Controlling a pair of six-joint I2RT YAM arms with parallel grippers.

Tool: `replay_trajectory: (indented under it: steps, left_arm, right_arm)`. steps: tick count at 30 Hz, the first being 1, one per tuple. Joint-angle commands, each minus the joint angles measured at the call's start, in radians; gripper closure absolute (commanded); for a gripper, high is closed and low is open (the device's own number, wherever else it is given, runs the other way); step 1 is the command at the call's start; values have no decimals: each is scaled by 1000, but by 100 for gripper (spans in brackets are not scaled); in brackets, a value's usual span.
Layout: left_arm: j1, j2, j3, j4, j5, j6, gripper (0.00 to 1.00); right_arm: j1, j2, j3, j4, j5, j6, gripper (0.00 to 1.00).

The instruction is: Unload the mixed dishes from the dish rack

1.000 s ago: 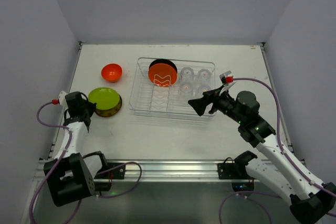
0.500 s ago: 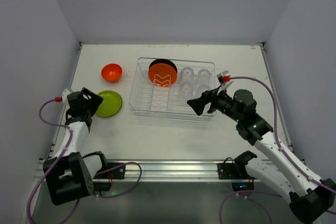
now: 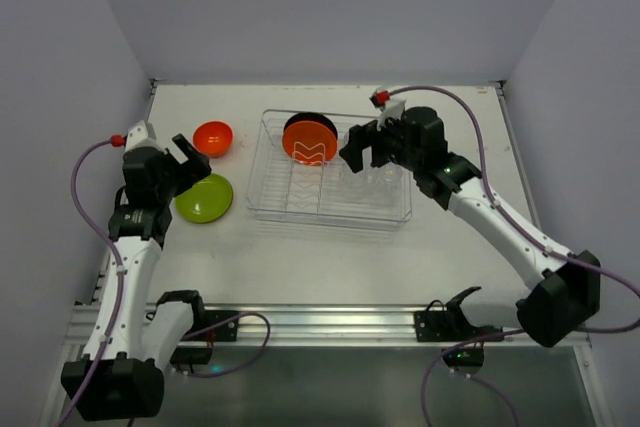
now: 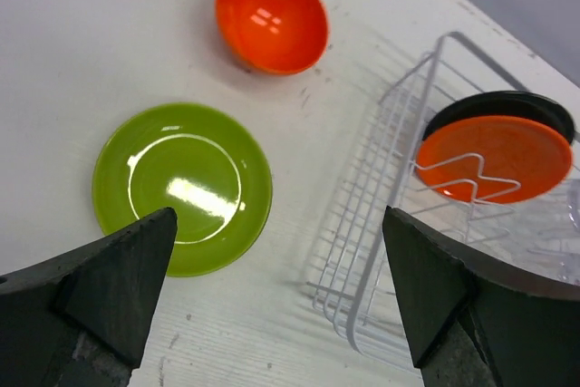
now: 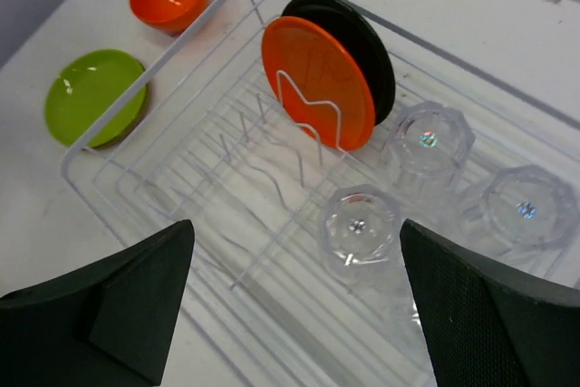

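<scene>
The dish rack (image 3: 292,190) holds a red-orange plate (image 3: 309,141) upright in its slots, with a black plate (image 3: 310,117) right behind it. Clear tumblers (image 5: 361,224) stand upside down in its right half. An orange bowl (image 3: 212,137) and a lime green plate (image 3: 203,197) lie on the table left of the rack. My left gripper (image 3: 188,159) hangs open above the gap between bowl and green plate, holding nothing. My right gripper (image 3: 364,145) is open over the tumblers, with one tumbler (image 5: 430,138) just ahead of its fingers.
Grey walls close in the white table on three sides. Bare tabletop (image 3: 300,257) lies in front of the rack, between it and the metal rail at the near edge. The left half of the rack (image 5: 195,169) shows only empty dividers in front of the plates.
My left gripper opened, let go of the green plate, which now lies flat, and rose back toward the bowl. My right arm swung from the rack's front right corner to above the tumblers.
</scene>
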Motion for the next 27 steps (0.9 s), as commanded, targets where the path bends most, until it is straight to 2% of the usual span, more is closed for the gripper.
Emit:
replay_trajectory:
  steps: [1, 4, 5, 7, 10, 11, 18, 27]
  left_arm:
    - [-52, -33, 148, -168, 26, 167, 0]
    - [-58, -65, 185, -212, 61, 229, 0]
    - [-58, -91, 170, -204, 61, 246, 0]
    - [-58, -133, 107, -157, 42, 275, 0]
    - [-71, -170, 42, -121, -81, 251, 0]
    - [-71, -168, 47, -120, -62, 258, 0]
    - [-87, -179, 31, -110, -31, 251, 0]
    - [-117, -177, 25, -100, -5, 257, 0]
  right_arm:
    - [-3, 159, 213, -50, 61, -209, 5]
    - [0, 309, 382, -102, 37, -310, 18]
    - [3, 344, 419, -116, 13, -338, 27]
    - [22, 443, 528, -154, 18, -413, 32]
    - [51, 553, 619, -161, 51, -522, 37]
    - [55, 578, 634, -153, 58, -556, 41]
    - [59, 777, 809, -193, 66, -749, 49]
    - [60, 926, 916, -280, 37, -815, 60]
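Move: The orange plate stands in the rack about 15 cm ahead of the right hand, 14 cm to its left and 14 cm lower. The black plate is some 3 cm beyond it, equally far left. Of the glasses, the far left one lies about 14 cm ahead and 4 cm left of this hand, the near left one about 6 cm ahead and 5 cm left. From the left hand the orange plate is roughly 17 cm ahead, 28 cm right and 8 cm lower. The right fingers come astride the orange plate's upper right rim, no grip yet: the hand goes about 17 cm forward and 10 cm left, first rising slightly, then sinking to finish 9 cm lower, rolling some 40 degrees left side down and turning counter-clockwise while the wide-open fingers narrow to under half. The empty left hand rises from beside the green plate, draws back slightly, then sinks part-way. ##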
